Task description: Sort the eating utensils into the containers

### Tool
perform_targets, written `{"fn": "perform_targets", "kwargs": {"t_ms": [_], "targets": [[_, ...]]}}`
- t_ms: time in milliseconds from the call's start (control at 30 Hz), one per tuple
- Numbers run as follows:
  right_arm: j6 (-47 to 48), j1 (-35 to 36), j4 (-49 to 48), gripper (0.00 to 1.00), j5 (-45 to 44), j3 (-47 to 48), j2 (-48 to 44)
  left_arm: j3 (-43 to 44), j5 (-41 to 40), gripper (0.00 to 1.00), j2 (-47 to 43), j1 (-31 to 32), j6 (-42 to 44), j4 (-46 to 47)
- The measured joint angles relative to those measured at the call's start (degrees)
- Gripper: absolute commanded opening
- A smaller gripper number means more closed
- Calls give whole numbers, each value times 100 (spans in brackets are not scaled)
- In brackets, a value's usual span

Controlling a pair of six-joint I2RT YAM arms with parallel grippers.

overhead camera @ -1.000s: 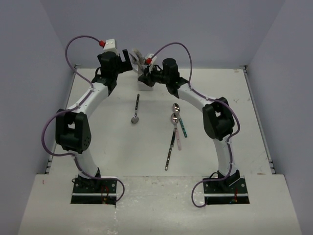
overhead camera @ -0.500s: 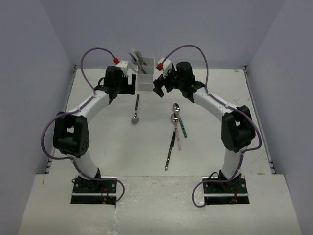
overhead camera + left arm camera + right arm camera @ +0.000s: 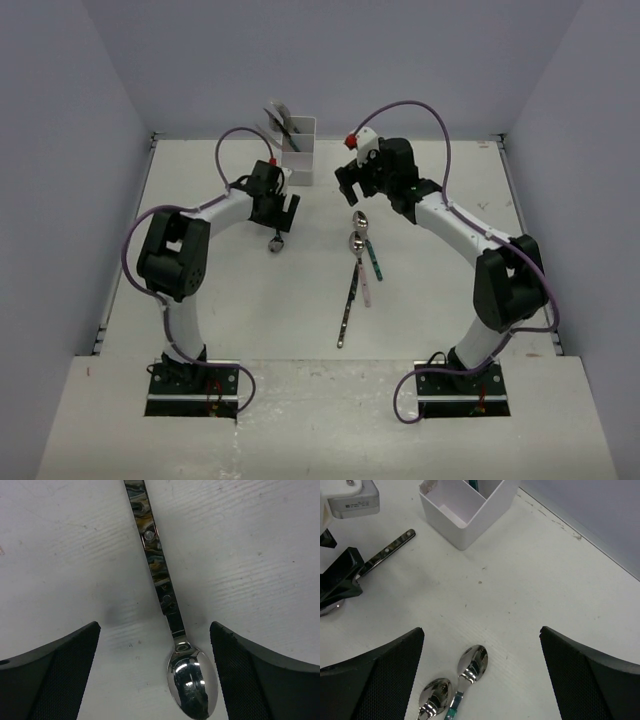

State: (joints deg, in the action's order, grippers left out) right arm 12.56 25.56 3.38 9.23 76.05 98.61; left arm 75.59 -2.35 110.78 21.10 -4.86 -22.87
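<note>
The white compartment holder (image 3: 299,158) stands at the back middle with several utensils sticking out of its top; it also shows in the right wrist view (image 3: 487,517). My left gripper (image 3: 278,214) is open, low over a dark marbled-handled spoon (image 3: 192,682), one finger on each side of its neck and bowl (image 3: 275,243). My right gripper (image 3: 353,193) is open and empty, above a teal-handled spoon (image 3: 472,662) and a pink-handled spoon (image 3: 434,697). A black-handled utensil (image 3: 346,312) lies nearer the front.
The left gripper's body (image 3: 340,577) and the dark spoon's handle (image 3: 387,550) show at the left of the right wrist view. Grey walls enclose the table on three sides. The table's right edge (image 3: 525,240) is far from both grippers.
Both arms have come away from the holder and moved nearer. The left gripper has dropped over the dark-handled spoon. The right gripper has moved towards the two spoons in the middle.
</note>
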Motion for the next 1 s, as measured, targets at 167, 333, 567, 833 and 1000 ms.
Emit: {"fn": "perform_targets", "kwargs": {"t_ms": [167, 333, 567, 833, 1000], "targets": [[-9, -90, 4, 99, -278, -264, -308, 85, -57, 67, 289, 42, 9, -37], [-4, -120, 2, 99, -476, -461, -426, 173, -85, 34, 372, 74, 149, 22], [63, -142, 13, 99, -577, -699, -503, 337, -190, 0, 535, 101, 498, 245], [219, -280, 9, 99, -730, -1010, -879, -341, -243, 0, -280, 101, 1746, 155], [369, -317, 4, 99, -828, -1211, -1045, 31, -258, 0, -1078, 105, 3250, -66]]}}
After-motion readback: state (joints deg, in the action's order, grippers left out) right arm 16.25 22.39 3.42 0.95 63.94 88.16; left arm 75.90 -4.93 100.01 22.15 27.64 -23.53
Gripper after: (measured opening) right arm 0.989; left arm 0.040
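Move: The black-handled spoon lies under the left hand, its middle about 3 cm ahead and 2 cm below, bowl towards the robot. From that hand the white container stands some 21 cm ahead and 5 cm to the right, at nearly its height; the green-handled spoon is 23 cm right and 6 cm back. From the right hand, the green-handled spoon lies about 10 cm back, 5 cm right and 18 cm down, the black-handled one 18 cm left and 2 cm back. Down a little and about 2 cm forward, the left hand shuts its open fingers and pinches the black-handled spoon near the bowl end of the handle, then lifts about 8 cm, drifting slightly left while the wrist swings clockwise and tips up, some 30 degrees in all. The right hand, empty and open, moves about 7 cm right and a little back, away from the container. ##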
